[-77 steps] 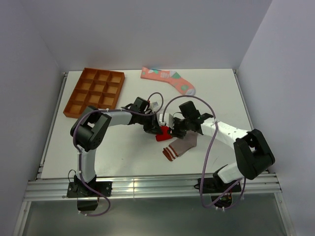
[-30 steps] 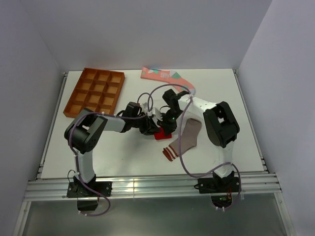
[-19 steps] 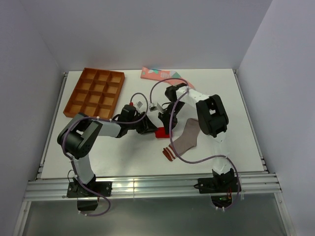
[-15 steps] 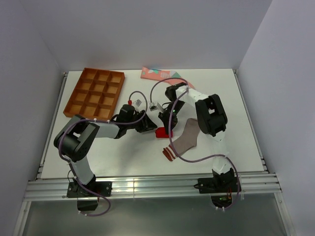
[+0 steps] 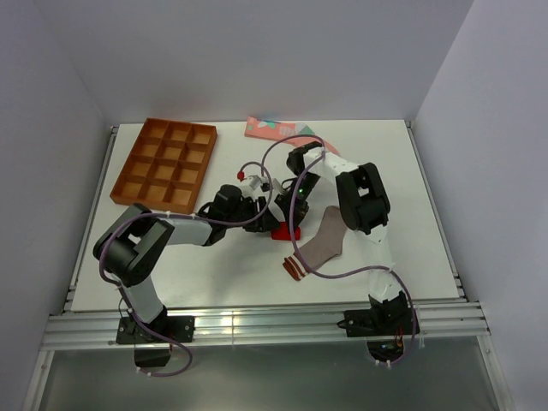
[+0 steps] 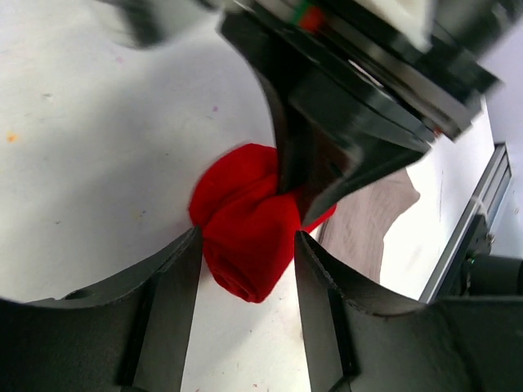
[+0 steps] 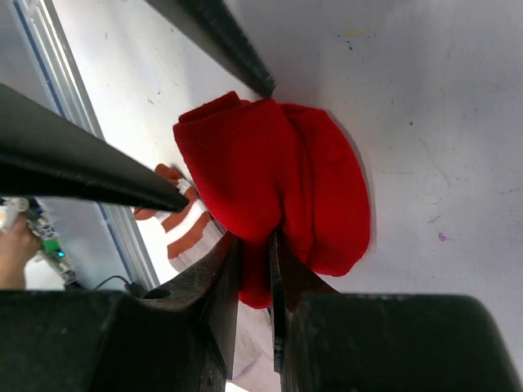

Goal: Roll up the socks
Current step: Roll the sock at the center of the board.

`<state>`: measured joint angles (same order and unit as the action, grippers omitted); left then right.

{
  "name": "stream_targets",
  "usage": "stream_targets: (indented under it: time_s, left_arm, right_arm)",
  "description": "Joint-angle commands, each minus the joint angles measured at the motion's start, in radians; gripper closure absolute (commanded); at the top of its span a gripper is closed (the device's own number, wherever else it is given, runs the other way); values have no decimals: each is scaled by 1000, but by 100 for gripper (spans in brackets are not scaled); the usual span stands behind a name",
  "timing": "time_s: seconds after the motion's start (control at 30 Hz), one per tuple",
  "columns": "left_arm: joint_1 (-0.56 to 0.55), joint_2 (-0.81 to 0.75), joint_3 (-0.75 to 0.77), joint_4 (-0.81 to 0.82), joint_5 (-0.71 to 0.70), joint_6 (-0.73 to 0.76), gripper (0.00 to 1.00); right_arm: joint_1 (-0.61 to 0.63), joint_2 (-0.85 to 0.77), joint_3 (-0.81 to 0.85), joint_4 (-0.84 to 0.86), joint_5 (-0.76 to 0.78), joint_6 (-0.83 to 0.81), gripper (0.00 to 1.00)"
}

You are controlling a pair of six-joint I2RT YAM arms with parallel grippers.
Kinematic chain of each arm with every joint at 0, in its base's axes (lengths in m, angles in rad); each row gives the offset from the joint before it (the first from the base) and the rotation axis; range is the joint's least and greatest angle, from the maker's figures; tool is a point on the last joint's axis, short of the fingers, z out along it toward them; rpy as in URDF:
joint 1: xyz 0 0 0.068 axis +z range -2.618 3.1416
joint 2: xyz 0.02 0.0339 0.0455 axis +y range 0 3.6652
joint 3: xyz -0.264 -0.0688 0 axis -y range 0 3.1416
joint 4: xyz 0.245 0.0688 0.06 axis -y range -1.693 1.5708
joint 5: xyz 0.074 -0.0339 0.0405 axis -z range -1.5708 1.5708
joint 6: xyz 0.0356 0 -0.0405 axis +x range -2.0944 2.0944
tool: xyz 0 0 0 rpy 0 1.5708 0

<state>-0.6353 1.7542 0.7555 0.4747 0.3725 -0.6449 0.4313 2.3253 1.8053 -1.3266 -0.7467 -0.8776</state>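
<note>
The red sock (image 5: 285,231) lies bunched in a lump at the table's middle. My left gripper (image 5: 264,221) reaches it from the left. In the left wrist view its jaws (image 6: 248,235) stand open on either side of the red lump (image 6: 245,261). My right gripper (image 5: 289,219) comes down from behind and is shut on a fold of the red sock (image 7: 278,171), its fingertips (image 7: 254,238) pinching the fabric. The grey-brown sock (image 5: 324,241) lies flat just right of the lump, striped cuff (image 7: 176,237) toward me. The salmon-pink sock (image 5: 274,130) lies at the back, partly hidden by the right arm.
An orange tray (image 5: 165,163) with several compartments sits at the back left. Both arms and their purple cables (image 5: 321,274) crowd the table's middle. Grey walls stand on the left, back and right, and a metal rail (image 5: 257,321) runs along the near edge.
The right arm has folded in over the red sock and closed its gripper on it. The left gripper's jaws have spread apart around the lump, and the left gripper has risen a little.
</note>
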Motion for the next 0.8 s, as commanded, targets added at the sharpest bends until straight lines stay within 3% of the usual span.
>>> stream_targets:
  time_s: [0.0,0.57,0.67,0.77]
  left_arm:
    - [-6,-24,-18,76,51,85,46]
    - [-17,73,48,-34,91,129,49]
    - [-18,94,83,-93,59,108,56]
    - [-23,129,142,-194,10,76,80]
  right_arm:
    - [-17,71,25,7,112,-3,83]
    - [-20,77,26,29,132,52,82]
    - [-20,59,-1,62,150,69,82]
    - [-19,37,-29,101,164,84,79]
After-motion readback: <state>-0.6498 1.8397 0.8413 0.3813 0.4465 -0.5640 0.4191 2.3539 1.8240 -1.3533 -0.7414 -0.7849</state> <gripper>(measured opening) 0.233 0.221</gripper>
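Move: Just beyond and below the left hand's open fingers lies the bunched red sock, its middle about 3 cm to the right, 1 cm back and 3 cm down. From the right hand, which already pinches the sock, that middle is some 2 cm left, 2 cm back and 1 cm down. Counted from the left hand, the grey sock lies about 11 cm right and 7 cm back, the pink sock about 21 cm ahead and 5 cm right. Drawing back about 1.5 cm, the left hand then sinks some 2 cm onto the free end of the rolled red sock, and finally eases right and slightly forward while its fingers close from half open to pinch the fold. The right hand keeps its grip almost in place, tilting only about 5 degrees. ##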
